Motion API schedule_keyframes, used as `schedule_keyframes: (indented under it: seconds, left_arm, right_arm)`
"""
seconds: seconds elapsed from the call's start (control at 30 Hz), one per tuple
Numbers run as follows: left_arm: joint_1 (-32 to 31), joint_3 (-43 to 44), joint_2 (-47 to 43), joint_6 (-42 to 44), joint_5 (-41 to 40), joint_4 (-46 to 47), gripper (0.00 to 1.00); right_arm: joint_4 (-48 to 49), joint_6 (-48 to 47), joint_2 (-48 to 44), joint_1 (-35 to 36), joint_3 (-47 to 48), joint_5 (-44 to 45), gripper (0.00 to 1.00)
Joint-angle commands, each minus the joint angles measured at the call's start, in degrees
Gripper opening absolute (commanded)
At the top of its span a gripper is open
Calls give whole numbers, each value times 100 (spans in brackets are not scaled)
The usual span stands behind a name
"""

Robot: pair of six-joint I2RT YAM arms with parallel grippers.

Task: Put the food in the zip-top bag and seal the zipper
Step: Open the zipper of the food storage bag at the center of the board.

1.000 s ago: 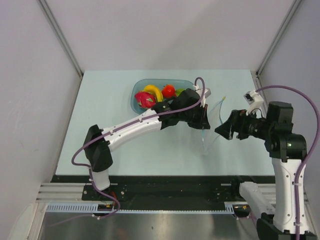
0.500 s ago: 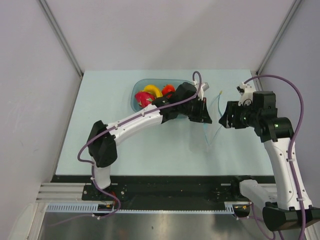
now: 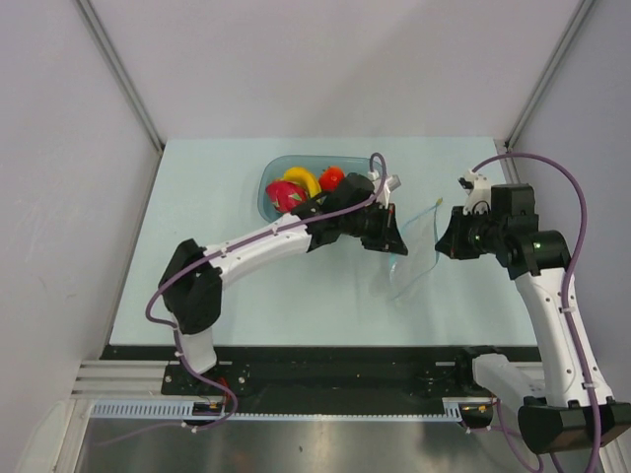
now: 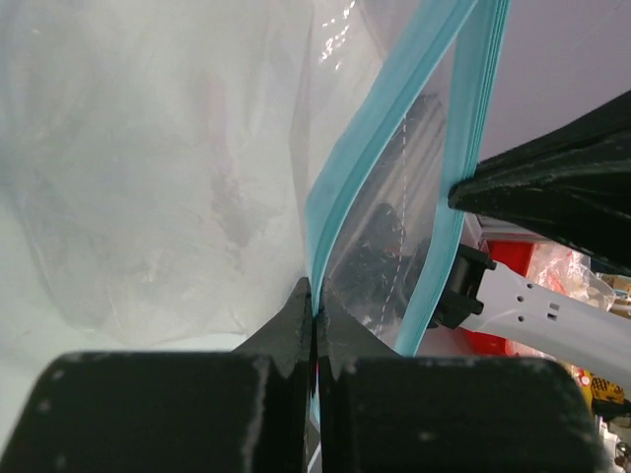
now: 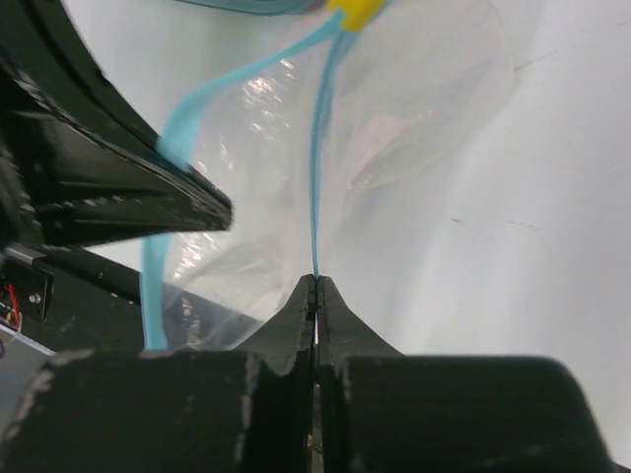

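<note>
The clear zip-top bag (image 3: 414,258) hangs between both grippers above the table, its mouth held apart. My left gripper (image 3: 394,244) is shut on one blue zipper strip (image 4: 367,148); it shows pinched between the jaws in the left wrist view (image 4: 315,296). My right gripper (image 3: 444,244) is shut on the other zipper strip (image 5: 317,168), pinched at its tips (image 5: 315,286). A yellow slider tab (image 5: 353,14) sits at the strip's end. The food lies in the tray behind my left arm: pink dragon fruit (image 3: 284,196), yellow banana (image 3: 302,179), red tomato (image 3: 332,178).
The translucent blue-green tray (image 3: 268,182) sits at the back centre of the pale table (image 3: 207,246). Grey walls close in left, right and back. My left arm stretches diagonally across the table middle.
The right gripper moved up and closed onto the bag's right strip. The left gripper shifted slightly left and down. The bag's mouth is now pulled apart between them.
</note>
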Motion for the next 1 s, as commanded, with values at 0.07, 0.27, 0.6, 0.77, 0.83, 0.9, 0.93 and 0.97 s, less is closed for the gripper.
schedule_keyframes:
  seconds: [0.07,0.27,0.6,0.77,0.83,0.9,0.93,0.97]
  left_arm:
    - [294,-148,-778,364,123,-6,0]
    - [303,36,-927,891,62,-454,0]
    - [409,432,-374,1664,-967,-1633,2]
    - [418,327,-488,2253,-511,-1554,30]
    - [522,274,-637,2639,-83,-1563,46]
    - [654,161,-795,2834,122,-1545,74]
    - [864,116,-987,2869,323,-1406,80]
    - [979,64,-1085,2939,359,-1361,91]
  right_arm:
    - [-589,-405,-195,-40,801,340,0]
    - [-1484,-1142,41,-57,2101,770,0]
    - [-1259,-1304,226,-22,1410,1035,0]
    - [-661,-1004,420,250,900,640,0]
    - [-371,-837,473,303,802,481,0]
    - [-186,-758,516,329,715,367,0]
    - [-133,-705,551,329,697,349,0]
    - [-71,-696,552,338,688,340,0]
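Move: Between the two hands lies the open bag mouth, its middle about 5 cm to the right of the left hand and 2 cm ahead, level with it; that hand still pinches the left lip. From the right hand, shut on the right lip, the mouth's middle is some 5 cm to the left and 2 cm ahead. The yellow slider is roughly 12 cm ahead of the right hand. The food box stands about 17 cm ahead and 18 cm left of the left hand, 17 cm lower. Pulling the lips apart, the left hand rises about 4 cm, then sinks back while travelling some 7 cm left and a little forward, away from the right hand; near the end its fingers open wide and release the left lip. The right hand keeps its pinch on the right lip, lifting about 10 cm and drifting right, then coming down almost to where it began. ##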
